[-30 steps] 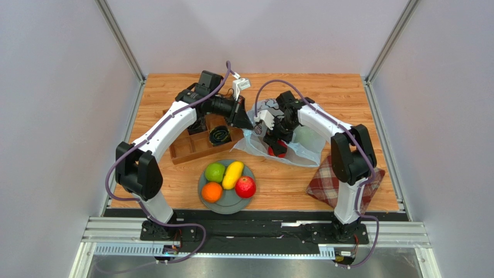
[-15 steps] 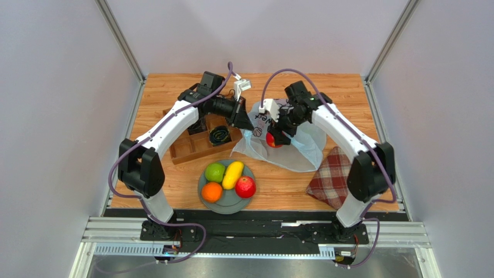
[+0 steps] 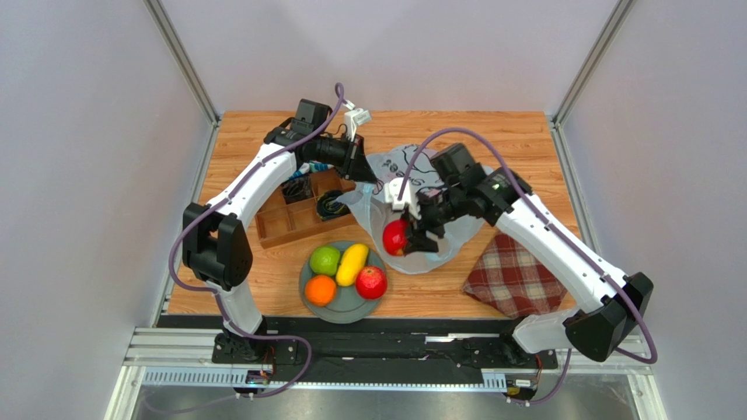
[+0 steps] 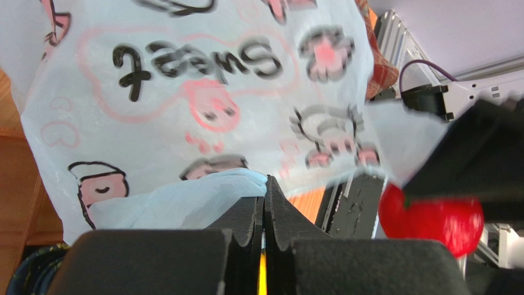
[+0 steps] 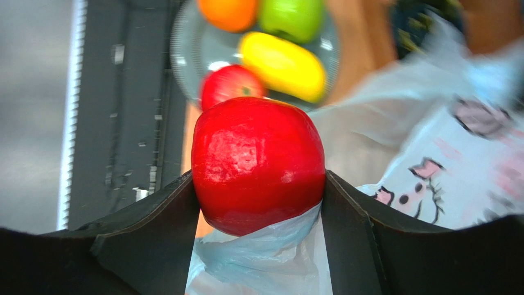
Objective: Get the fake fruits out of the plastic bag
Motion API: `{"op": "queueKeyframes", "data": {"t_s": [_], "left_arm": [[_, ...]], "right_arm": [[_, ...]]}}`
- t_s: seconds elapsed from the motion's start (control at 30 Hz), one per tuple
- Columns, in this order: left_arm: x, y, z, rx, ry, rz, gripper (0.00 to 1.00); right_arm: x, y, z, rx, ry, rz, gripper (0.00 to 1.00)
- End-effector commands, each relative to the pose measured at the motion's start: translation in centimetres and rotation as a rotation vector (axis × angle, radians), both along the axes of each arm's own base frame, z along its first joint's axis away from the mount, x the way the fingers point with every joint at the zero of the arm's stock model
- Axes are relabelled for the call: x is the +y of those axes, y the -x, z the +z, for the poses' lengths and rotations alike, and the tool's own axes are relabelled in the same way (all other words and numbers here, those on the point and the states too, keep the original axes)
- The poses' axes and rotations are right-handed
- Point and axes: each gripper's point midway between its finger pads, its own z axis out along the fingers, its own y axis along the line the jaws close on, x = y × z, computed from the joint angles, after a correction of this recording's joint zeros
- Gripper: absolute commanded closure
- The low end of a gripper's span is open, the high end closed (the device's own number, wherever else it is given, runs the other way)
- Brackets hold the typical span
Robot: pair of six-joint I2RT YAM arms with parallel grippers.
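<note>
My right gripper is shut on a glossy red apple, seen close in the right wrist view, with a fold of bag film under it. It holds the apple above the table, right of the grey plate. The pale-blue plastic bag with dark print lies behind it. My left gripper is shut on the bag's edge and holds it up. On the plate lie a green apple, a yellow mango, an orange and a red apple.
A wooden compartment tray holding a dark coiled item stands left of the bag. A red plaid cloth lies at the right front. Grey walls close in both sides; the black rail runs along the near edge.
My right gripper has lifted the red apple out of the bag and carried it forward and left toward the plate. The left gripper has kept hold of the bag's edge.
</note>
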Motion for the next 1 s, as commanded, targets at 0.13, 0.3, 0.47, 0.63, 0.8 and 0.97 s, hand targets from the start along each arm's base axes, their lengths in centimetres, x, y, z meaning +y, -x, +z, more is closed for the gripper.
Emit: {"op": "queueKeyframes", "data": {"t_s": [0.13,0.3,0.47,0.63,0.8,0.97], "left_arm": [[-0.9,-0.2,4.5,-0.077,0.106,-0.019,1.0],[-0.6,1.1,4.7,-0.03,0.127,-0.017,1.0],[-0.1,1.2,4.5,0.003,0.147,0.017,1.0],[1.1,0.9,4.5,0.009,0.152,0.048,1.0],[1.6,1.3,4.9,-0.015,0.156,0.05,1.0],[1.7,1.7,4.9,-0.017,0.162,0.055,1.0]], "right_arm": [[6.1,3.5,-2.7,0.053,0.039,0.2,0.33],[9.4,5.3,-2.9,0.095,0.048,0.296,0.33],[11.7,9.2,-5.3,0.129,0.097,0.43,0.33],[12.3,11.3,-9.3,0.137,0.189,0.493,0.34],[13.8,9.0,-12.0,0.098,0.267,0.393,0.33],[13.9,6.7,-13.9,0.042,0.351,0.3,0.32]]}}
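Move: About 14 cm to the left of the right hand, nearly level ahead and 20 cm below, is the middle of the plate that the held red fruit is bound for. On it the red apple lies 7 cm left of the hand, the yellow mango 11 cm left and 4 cm ahead, the orange 19 cm left and 3 cm back. From the left hand, pinching the bag's edge, the plate is roughly 13 cm back, 6 cm left and 20 cm down. Swinging down, left and back over the plate's right side, the right hand carries the still-gripped red fruit about 14 cm down, 12 cm left and 9 cm back to above the near rim, turning some 25 degrees counter-clockwise and tipping its fingers farther down; bag film stays caught in its grip. The left hand keeps its pinch on the bag, drifting 2-3 cm up and left. ##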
